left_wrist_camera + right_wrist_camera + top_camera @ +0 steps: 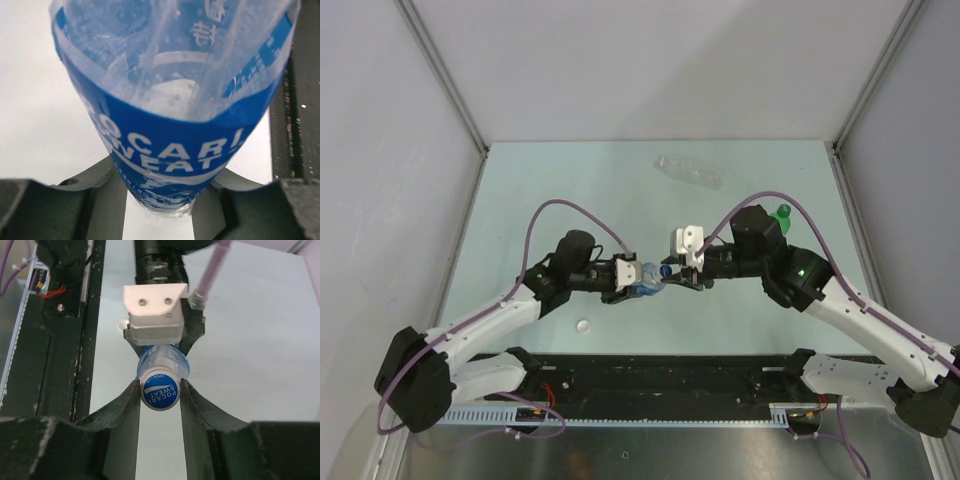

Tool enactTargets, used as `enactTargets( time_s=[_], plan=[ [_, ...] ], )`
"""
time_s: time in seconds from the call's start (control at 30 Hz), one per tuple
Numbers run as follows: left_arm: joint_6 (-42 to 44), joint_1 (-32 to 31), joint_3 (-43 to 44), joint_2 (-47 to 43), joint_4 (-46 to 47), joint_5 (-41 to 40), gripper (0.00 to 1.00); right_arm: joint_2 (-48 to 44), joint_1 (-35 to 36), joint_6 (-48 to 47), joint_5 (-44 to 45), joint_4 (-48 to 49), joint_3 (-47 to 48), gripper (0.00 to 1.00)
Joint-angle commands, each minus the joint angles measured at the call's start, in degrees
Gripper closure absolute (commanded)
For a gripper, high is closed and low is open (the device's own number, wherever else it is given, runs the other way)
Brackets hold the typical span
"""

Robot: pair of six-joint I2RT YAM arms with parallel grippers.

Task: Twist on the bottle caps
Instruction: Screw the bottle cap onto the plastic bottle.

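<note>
My left gripper (636, 284) is shut on the clear bottle with the blue label (170, 125) and holds it tilted above the table, neck toward the right arm. The fingers (107, 200) press the label from both sides. A white bottle cap with a blue printed top (160, 390) sits on the bottle's neck. My right gripper (160, 396) is shut on this cap, one finger touching each side. In the top view the two grippers meet at the cap (665, 270).
A clear unlabelled bottle (690, 170) lies at the back of the table. A green bottle (782, 212) shows partly behind my right arm. A loose white cap (583, 325) lies near the front, beside my left arm. Grey walls enclose the table.
</note>
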Motion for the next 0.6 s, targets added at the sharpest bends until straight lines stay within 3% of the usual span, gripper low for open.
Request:
enactTargets(
  time_s=[0.0,0.23,0.57],
  plan=[
    [-7.7,0.0,1.8,-7.1,18.0,-7.2,1.00,4.2,-0.8,13.8,4.9,1.6,0.0,0.86],
    [-14.4,-0.6,-0.6,-9.3,28.1,-20.0,1.00,8.9,0.1,31.0,17.5,9.3,-0.4,0.98],
    [-18.8,-3.3,1.9,-4.2,34.2,-39.2,1.00,15.2,2.4,52.5,35.6,13.5,-0.5,1.00]
  ],
)
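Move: The blue-topped bottle cap is already on the plastic bottle's mouth and between the right fingers, at the right hand point. From the left hand, which grips the bottle near its base, the cap is about 7 cm to the right, 1 cm ahead and 14 cm up. From the right hand, the green bottle stands some 22 cm ahead, 27 cm right and 19 cm lower; the loose white cap lies about 2 cm back, 21 cm left and 29 cm lower. Keeping their grips, both hands swing 8–9 cm forward and slightly left, counter-rotating to screw the cap clockwise. ##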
